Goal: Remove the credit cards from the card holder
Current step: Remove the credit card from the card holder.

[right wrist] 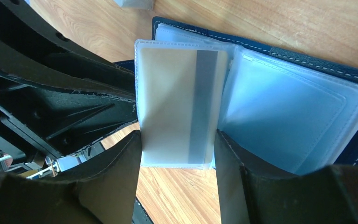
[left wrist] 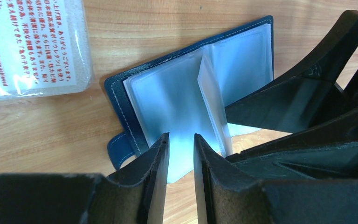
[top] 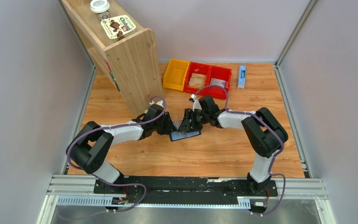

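The navy card holder point(top: 186, 135) lies open on the wood at mid-table, its cover point(left wrist: 121, 102) and stitched edge point(right wrist: 307, 60) framing clear plastic sleeves. One sleeve stands upright point(left wrist: 209, 98) and holds a tan credit card point(right wrist: 177, 102) with a grey stripe. My right gripper point(right wrist: 177, 140) point(top: 189, 125) has a finger against each side edge of that sleeve. My left gripper point(left wrist: 181, 140) point(top: 170, 129) hovers over the holder's near edge. Its jaws stand narrowly apart, and only a flat sleeve and the wood show through the gap. Other sleeves look pale blue, and I cannot tell what is in them.
A clear packet with red print point(left wrist: 28, 46) lies just left of the holder. A wooden shelf point(top: 126, 60) stands at the back left. A yellow bin point(top: 176, 73), red bins point(top: 209, 77) and a slim blue-and-white box point(top: 242, 76) line the back.
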Controlling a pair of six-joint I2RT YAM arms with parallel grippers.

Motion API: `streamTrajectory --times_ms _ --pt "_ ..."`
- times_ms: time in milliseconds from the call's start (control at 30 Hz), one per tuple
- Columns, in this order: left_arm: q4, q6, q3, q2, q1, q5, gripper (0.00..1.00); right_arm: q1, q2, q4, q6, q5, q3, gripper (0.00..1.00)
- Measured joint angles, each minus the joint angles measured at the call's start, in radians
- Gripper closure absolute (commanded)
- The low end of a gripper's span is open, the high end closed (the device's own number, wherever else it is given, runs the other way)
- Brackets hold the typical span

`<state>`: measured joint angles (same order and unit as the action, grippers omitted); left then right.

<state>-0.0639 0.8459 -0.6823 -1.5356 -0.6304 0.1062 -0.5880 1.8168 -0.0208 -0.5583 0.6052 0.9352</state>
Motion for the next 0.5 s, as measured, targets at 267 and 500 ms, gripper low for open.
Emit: streamTrajectory --times_ms 267,500 --pt "-0.045 0.014 -0.016 -0.038 0.0 0.027 0.66 -0.001 0.002 -0.003 -0.003 0.008 -0.001 0.3" --pt "-0.06 0.022 -0.023 -0.063 0.004 0.035 0.66 -0.003 -0.01 0.013 -0.002 -0.001 -0.001 0.2"
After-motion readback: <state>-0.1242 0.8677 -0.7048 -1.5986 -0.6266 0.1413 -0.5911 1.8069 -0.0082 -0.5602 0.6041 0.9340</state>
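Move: The upright card sleeve, with its beige card, lies about 3 cm to the right of my left hand and 2 cm ahead, about level with the fingertips. From my right hand, which holds it across its width, its middle is some 2 cm ahead. The open card holder's middle is around 4 cm right, 1 cm ahead and 3 cm below my left hand; the clear box with red print is roughly 8 cm left and 6 cm ahead. I let go of the card sleeve with my right hand, spreading its fingers from about half to three quarters open while that hand stays where it is. Meanwhile my left hand edges about 1 cm right and nearly as far forward over the holder's left page, closing in on the sleeve with its slightly parted fingers unchanged, then stops. ##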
